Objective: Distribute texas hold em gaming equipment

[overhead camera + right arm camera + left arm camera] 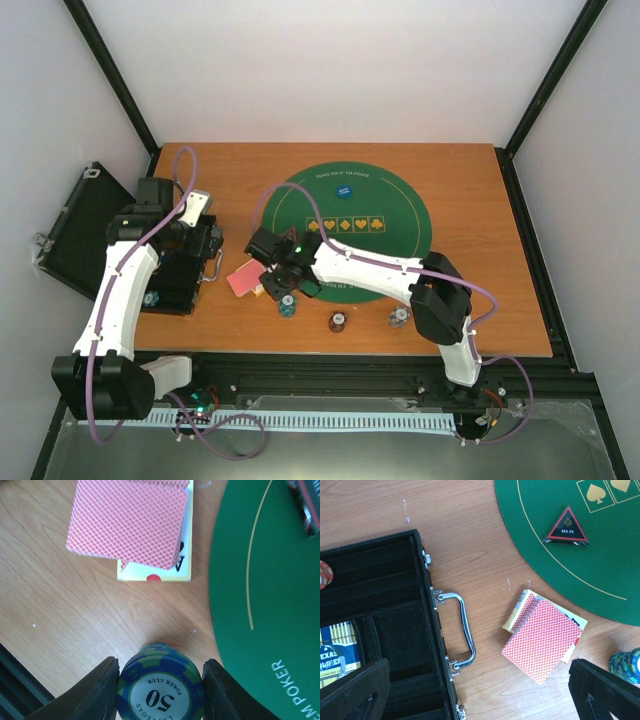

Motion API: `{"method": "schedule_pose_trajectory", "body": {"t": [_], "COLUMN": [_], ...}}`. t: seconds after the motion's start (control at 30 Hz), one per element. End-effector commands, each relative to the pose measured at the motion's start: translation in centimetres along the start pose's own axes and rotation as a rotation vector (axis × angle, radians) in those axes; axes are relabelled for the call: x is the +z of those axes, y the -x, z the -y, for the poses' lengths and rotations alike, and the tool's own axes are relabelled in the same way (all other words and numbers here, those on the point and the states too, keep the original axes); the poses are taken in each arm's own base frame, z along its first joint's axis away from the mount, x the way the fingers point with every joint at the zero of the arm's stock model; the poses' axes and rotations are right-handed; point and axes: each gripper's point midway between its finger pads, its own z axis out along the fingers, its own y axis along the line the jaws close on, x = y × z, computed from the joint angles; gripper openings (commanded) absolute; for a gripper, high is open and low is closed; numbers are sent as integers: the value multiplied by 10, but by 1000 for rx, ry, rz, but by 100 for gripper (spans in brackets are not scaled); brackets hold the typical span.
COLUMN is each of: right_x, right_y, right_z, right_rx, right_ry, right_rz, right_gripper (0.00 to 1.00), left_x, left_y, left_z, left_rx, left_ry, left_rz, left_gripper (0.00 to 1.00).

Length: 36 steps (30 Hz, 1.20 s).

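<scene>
A stack of blue-and-green striped poker chips [161,690] marked 50 stands on the wood just off the green felt mat [280,605]. My right gripper [160,690] is shut on that stack [288,306], a finger pressed to each side. Red-backed playing cards [127,520] lie fanned over a yellow-edged card a little beyond it. The black red-edged triangle marker [566,527] sits on the mat. A blue button disc [343,190] lies near the mat's far side. My left gripper [480,695] hangs open over bare wood between the case handle [462,630] and the cards [542,640].
The black hinged case [380,580] lies open at the left, with a red chip [324,575] and a printed Texas Hold'em pack [335,655] inside. Two more chip stacks [338,321] [399,318] stand near the table's front edge. The lid [80,225] overhangs the left side.
</scene>
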Motion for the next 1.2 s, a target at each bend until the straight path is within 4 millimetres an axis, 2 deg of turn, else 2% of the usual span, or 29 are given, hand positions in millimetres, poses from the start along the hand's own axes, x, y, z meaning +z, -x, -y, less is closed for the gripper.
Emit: {"method": "schedule_pose_trajectory", "body": {"t": [0.0,0.13,0.27,0.4,0.6,0.83,1.0,1.07,1.17], "right_x": [-27,-25,-11,15,58,102,116,115,121], "right_y": [22,40,57,62,64,65,70,81,83], "right_z": [17,52,91,120,152,164,161,158,152], "right_rx": [-4,48,99,132,171,162,174,179,187], "right_ry": [-52,-68,-90,-114,-132,-147,-119,-100,-75], "right_rz": [53,67,59,28,-26,-78,-78,-50,-51], "right_gripper": [31,31,30,29,29,29,30,30,30], "left_x": [-17,-22,-25,-29,-34,-40,-47,-49,-48], "left_y": [11,14,16,19,22,26,28,29,29], "left_z": [3,7,10,13,17,20,24,24,24], "left_rx": [14,10,8,6,8,18,26,29,31], "left_ry": [-15,-32,-49,-68,-88,-98,-116,-117,-115], "left_rz": [40,47,51,57,69,83,97,101,98], "left_gripper": [100,100,100,100,100,100,100,100,100]}}
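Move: The right hand, holding the chips it took from the green stack, is bound for a mat spot about 19 cm ahead, 3 to its right and 10 below. The ALL IN triangle lies some 20 cm ahead and 10 below, level sideways; the first spade box is 25 cm ahead and 7 right. The playing cards are roughly 6 cm ahead, 7 left. From the left hand, the mat spot is about 11 cm ahead, 17 right and 19 below. Carrying the pinched chips forward about 19 cm, the right hand first rises some 3 cm and drifts right onto the mat, turning about 10 degrees clockwise. It then sinks about 12 cm beside the ALL IN triangle and finally edges 2 cm left, chips against the triangle's side, grip kept. The empty left hand rises about 4 cm and shifts 2 cm right. ##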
